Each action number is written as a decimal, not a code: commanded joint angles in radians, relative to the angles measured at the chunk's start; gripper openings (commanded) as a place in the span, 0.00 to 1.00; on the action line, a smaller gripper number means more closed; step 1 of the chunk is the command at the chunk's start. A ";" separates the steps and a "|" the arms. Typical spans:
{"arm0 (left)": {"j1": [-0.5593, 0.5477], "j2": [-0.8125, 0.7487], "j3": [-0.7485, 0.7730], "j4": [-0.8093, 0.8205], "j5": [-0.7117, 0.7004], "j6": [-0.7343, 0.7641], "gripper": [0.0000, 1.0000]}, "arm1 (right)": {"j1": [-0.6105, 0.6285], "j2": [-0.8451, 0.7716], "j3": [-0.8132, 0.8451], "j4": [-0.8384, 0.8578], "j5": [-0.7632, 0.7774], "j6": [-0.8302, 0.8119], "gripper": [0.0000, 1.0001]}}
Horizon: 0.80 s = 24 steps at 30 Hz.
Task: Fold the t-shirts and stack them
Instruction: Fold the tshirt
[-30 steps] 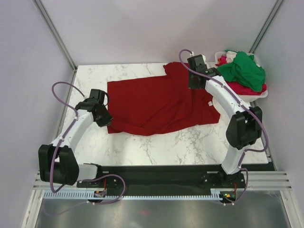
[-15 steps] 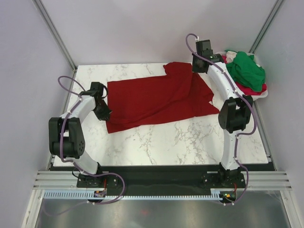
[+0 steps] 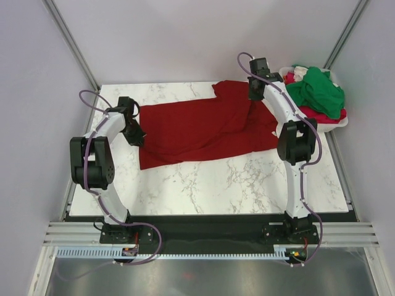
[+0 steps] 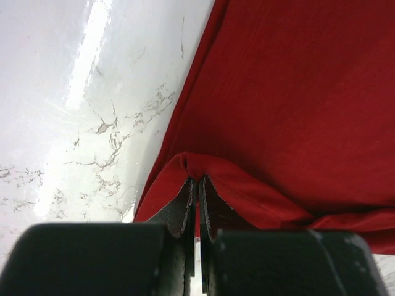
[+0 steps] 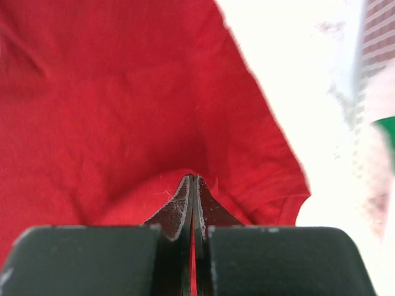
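Note:
A dark red t-shirt (image 3: 203, 126) lies spread over the far half of the marble table, its near hem slanting. At the shirt's left edge my left gripper (image 3: 137, 132) is shut on a raised fold of the hem; in the left wrist view the gripper (image 4: 198, 182) pinches the dark red t-shirt (image 4: 290, 105). My right gripper (image 3: 255, 92) is shut on the cloth near the far right sleeve. The right wrist view shows this gripper (image 5: 194, 179) pinching a peak of the dark red t-shirt (image 5: 123, 105). A bright green t-shirt (image 3: 316, 91) and a lighter red t-shirt (image 3: 321, 115) lie heaped at the far right.
The white plastic basket (image 3: 344, 119) holding the heaped shirts stands at the table's far right corner. Bare marble table (image 3: 234, 185) stretches along the near half. Grey walls and metal posts close in the left, right and far sides.
Both grippers have moved toward the far side, still shut on the dark red shirt. The shirt's near part has slid away with them, and its near hem now lies farther back.

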 commanded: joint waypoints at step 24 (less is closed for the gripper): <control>0.009 -0.325 -0.307 0.090 0.057 -0.035 0.82 | -0.062 -0.608 -0.674 0.156 0.090 0.229 0.97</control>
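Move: The red t-shirt's near edge is pinched in both grippers. The left hand's laying spot is about 1 cm ahead and 3 cm below; the shirt's near left corner lies some 10 cm back and 1 cm to the left. The right hand's laying spot is about 2 cm ahead, 4 cm right and 7 cm down; the far sleeve sits roughly 5 cm ahead and 9 cm left, the laundry basket about 28 cm right, level with the hand. The lifted t-shirt edge, still held by both hands, is carried the last bit outward over the shirt and let go: the left hand eases forward just over 1 cm, the right forward and about 4 cm to the right, turning slightly clockwise. Both grippers spread wide, then draw back towards the robot, the left some 5 cm while rising, the right about 12 cm, nearly level. ##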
